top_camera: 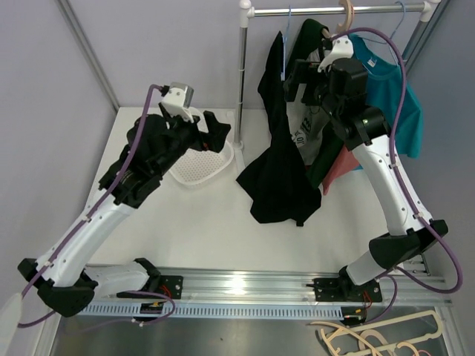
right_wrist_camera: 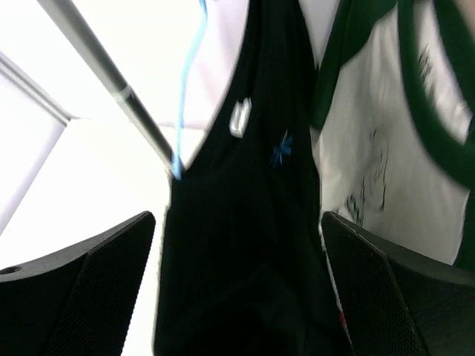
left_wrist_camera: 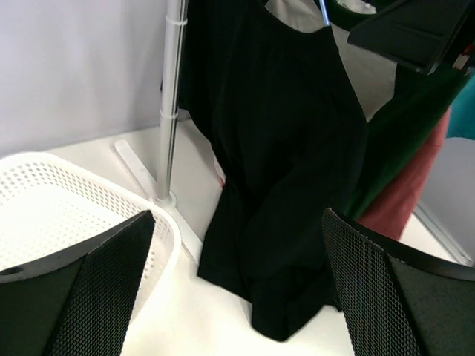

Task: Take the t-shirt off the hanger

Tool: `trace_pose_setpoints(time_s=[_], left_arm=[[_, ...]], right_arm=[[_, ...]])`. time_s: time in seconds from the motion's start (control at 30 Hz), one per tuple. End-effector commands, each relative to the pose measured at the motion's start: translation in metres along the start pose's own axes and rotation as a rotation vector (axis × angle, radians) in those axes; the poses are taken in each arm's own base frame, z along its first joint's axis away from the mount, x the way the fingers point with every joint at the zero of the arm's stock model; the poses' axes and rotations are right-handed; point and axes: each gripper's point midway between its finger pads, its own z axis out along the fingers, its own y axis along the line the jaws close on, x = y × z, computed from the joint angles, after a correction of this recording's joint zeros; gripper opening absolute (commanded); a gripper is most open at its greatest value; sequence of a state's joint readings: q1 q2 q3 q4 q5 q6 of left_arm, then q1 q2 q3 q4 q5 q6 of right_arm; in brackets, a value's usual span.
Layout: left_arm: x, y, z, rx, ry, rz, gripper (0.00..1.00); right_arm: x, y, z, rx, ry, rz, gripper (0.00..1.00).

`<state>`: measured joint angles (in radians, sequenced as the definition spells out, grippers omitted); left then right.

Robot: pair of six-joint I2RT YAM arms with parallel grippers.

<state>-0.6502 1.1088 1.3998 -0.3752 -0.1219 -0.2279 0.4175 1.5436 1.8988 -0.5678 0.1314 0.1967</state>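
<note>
A black t-shirt [top_camera: 278, 167] hangs from a thin blue hanger [right_wrist_camera: 185, 96] on the rail, and its lower end lies bunched on the table. It also shows in the left wrist view [left_wrist_camera: 289, 148] and the right wrist view [right_wrist_camera: 252, 245]. My left gripper [top_camera: 211, 130] is open and empty, above the basket, left of the shirt and facing it [left_wrist_camera: 237, 222]. My right gripper [top_camera: 297, 78] is open and empty, high up just right of the shirt's upper part, with the shirt's chest between its spread fingers but apart from them [right_wrist_camera: 237, 222].
A white mesh basket [top_camera: 200, 167] sits left of the rack's upright pole [top_camera: 243, 74]. A green and white shirt [right_wrist_camera: 386, 163], a teal shirt [top_camera: 393, 89] and a red one [top_camera: 341, 167] hang to the right of the black one. Loose hangers [top_camera: 371, 337] lie at the near edge.
</note>
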Motion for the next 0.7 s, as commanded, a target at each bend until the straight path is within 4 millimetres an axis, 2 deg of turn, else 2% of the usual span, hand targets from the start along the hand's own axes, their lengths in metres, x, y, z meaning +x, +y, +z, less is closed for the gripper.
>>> trace_pose_setpoints(time_s=[0.0,0.13,0.17,0.2,0.3,0.33,0.4,0.47,0.5,0.53,0.6,0.67], left_arm=[[-0.025,0.001,0.012,-0.066,-0.068,0.079,1.0],[-0.019,-0.004,0.031,-0.071,-0.06,0.103,0.99],[-0.016,-0.006,0.035,-0.069,-0.055,0.107,1.0],[-0.014,-0.01,0.038,-0.059,-0.054,0.109,0.99],[-0.014,-0.019,0.045,-0.038,-0.066,0.126,1.0],[-0.016,-0.02,0.046,-0.04,-0.074,0.138,0.99],[-0.016,-0.025,0.05,-0.031,-0.086,0.147,1.0],[-0.018,-0.026,0.053,-0.03,-0.093,0.153,1.0],[-0.019,-0.027,0.054,-0.028,-0.099,0.153,0.99],[-0.018,-0.027,0.055,-0.027,-0.097,0.154,0.99],[-0.019,-0.03,0.057,-0.016,-0.1,0.156,1.0],[-0.017,-0.031,0.058,-0.015,-0.097,0.158,0.99]], right_arm=[[-0.039,0.007,0.002,-0.012,-0.114,-0.037,0.99],[-0.05,0.013,0.011,-0.03,-0.136,-0.041,0.98],[-0.046,0.014,0.02,-0.028,-0.124,-0.042,0.97],[-0.055,0.015,0.019,-0.03,-0.142,-0.04,0.97],[-0.051,0.018,0.038,-0.031,-0.13,-0.055,0.95],[-0.058,0.019,0.039,-0.027,-0.147,-0.056,0.94],[-0.051,0.019,0.055,-0.02,-0.129,-0.064,0.89],[-0.059,0.02,0.058,-0.017,-0.15,-0.067,0.86],[-0.05,0.019,0.07,-0.012,-0.128,-0.075,0.86],[-0.059,0.022,0.069,-0.018,-0.148,-0.072,0.82],[-0.06,0.022,0.074,-0.016,-0.148,-0.074,0.75],[-0.058,0.022,0.081,-0.015,-0.15,-0.075,0.72]])
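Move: The tagged collar of the black t-shirt, on its blue hanger, is about 13 cm ahead of the right hand, 4 cm to its left and about level. From that hand the green-and-white shirt's collar is 13 cm ahead, 5 cm right, and the rack post 13 cm ahead, 18 cm left. From the left hand, the t-shirt's hanging body lies some 22 cm ahead, 20 cm right and 12 cm lower; the basket is about 24 cm ahead, 3 cm left, far below. Rising about 3 cm at first, the right hand then pushes forward some 9 cm and a little left towards the black collar and blue hanger, tipping slightly upward while its fingers close by about a quarter; contact can't be seen. The left hand, wide open, eases about 5 cm right and 4 cm forward towards the t-shirt's body, rolling slightly and slowing to a stop. ##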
